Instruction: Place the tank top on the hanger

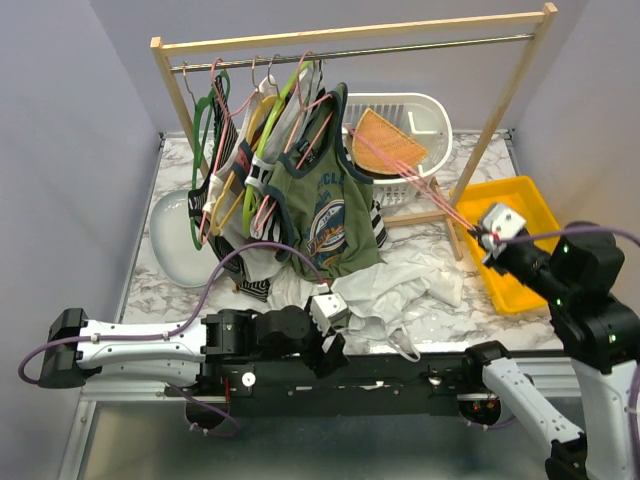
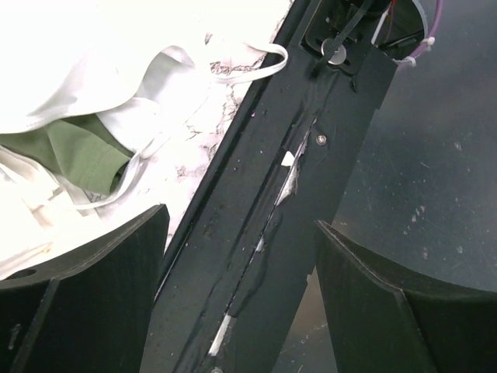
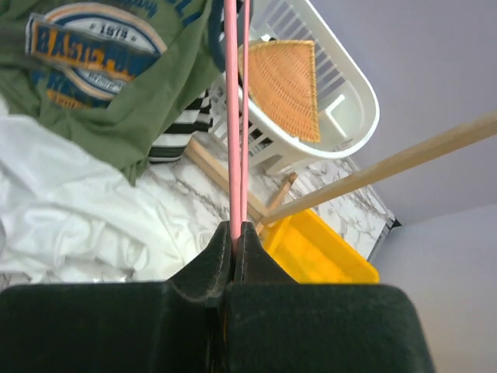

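Observation:
The white tank top (image 1: 400, 290) lies crumpled on the marble table, in front of the clothes rack. My right gripper (image 1: 488, 238) is shut on the thin pink hanger (image 1: 455, 213) at one corner, above the yellow bin. The hanger slants up and left toward the rack. In the right wrist view the jaws (image 3: 235, 233) pinch two pink wires of the hanger (image 3: 233, 116), with the tank top (image 3: 70, 225) below left. My left gripper (image 1: 335, 350) hangs open over the table's near edge. It holds nothing (image 2: 241, 295), and the tank top (image 2: 93, 70) and a strap lie beyond it.
A wooden rack (image 1: 350, 35) carries several hangers and an olive-green printed top (image 1: 325, 215). A white laundry basket (image 1: 425, 110) with a wicker piece stands behind. A yellow bin (image 1: 520, 200) sits at the right and a white basin (image 1: 175, 240) at the left. The black base rail (image 2: 264, 202) lies under the left gripper.

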You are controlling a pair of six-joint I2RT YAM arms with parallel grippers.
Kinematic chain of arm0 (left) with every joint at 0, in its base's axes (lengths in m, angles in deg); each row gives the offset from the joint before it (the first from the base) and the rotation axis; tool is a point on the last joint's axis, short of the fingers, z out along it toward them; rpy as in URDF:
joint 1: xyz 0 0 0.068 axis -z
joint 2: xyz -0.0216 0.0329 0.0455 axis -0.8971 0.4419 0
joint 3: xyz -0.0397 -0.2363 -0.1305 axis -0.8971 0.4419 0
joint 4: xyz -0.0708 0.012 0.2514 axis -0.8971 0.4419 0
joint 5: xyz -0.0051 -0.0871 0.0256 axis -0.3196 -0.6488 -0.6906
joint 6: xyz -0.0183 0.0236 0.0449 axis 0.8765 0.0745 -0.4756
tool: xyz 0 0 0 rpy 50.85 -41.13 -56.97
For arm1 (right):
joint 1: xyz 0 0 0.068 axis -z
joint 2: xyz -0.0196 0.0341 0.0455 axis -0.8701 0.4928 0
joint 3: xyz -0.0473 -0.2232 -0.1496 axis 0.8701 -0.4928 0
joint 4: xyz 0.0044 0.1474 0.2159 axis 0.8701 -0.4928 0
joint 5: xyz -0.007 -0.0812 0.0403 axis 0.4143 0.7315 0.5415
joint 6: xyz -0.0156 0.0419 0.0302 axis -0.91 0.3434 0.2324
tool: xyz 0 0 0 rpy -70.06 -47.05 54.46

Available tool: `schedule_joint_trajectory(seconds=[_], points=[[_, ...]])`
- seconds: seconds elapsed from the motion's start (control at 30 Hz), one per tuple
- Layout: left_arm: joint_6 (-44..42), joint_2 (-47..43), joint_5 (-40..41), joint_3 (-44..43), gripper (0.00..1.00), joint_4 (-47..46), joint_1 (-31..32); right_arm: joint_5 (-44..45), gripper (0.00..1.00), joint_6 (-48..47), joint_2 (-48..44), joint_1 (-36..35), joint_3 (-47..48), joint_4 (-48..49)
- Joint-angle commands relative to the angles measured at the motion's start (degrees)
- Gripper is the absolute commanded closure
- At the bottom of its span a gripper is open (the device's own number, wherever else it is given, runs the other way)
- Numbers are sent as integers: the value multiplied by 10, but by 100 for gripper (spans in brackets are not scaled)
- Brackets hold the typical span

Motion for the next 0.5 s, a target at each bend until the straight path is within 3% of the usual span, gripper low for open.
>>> schedule_joint_trajectory(seconds=[0.0,0.23,0.47], points=[[57,23,48,30,22,-40,8,-87,100,-136,-102,26,-84,-146],[129,96,161,14,36,7,12,-169,100,-195,-185,72,-161,-276],[197,88,268,12,37,69,5,-216,99,-202,-186,74,-151,-355]])
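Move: The white tank top's middle lies about 16 cm ahead of the left hand, 15 cm to its right and 12 cm below. From the right hand, which already grips the pink hanger, it is level, some 10 cm left and 35 cm down. The yellow bin is 12 cm ahead and 15 cm right of the right hand; the hanging green top is 12 cm ahead and 26 cm left. Right hand swings the hanger down 14 cm and back 11; left, narrowing slightly, sinks 7 cm towards the tank top. ##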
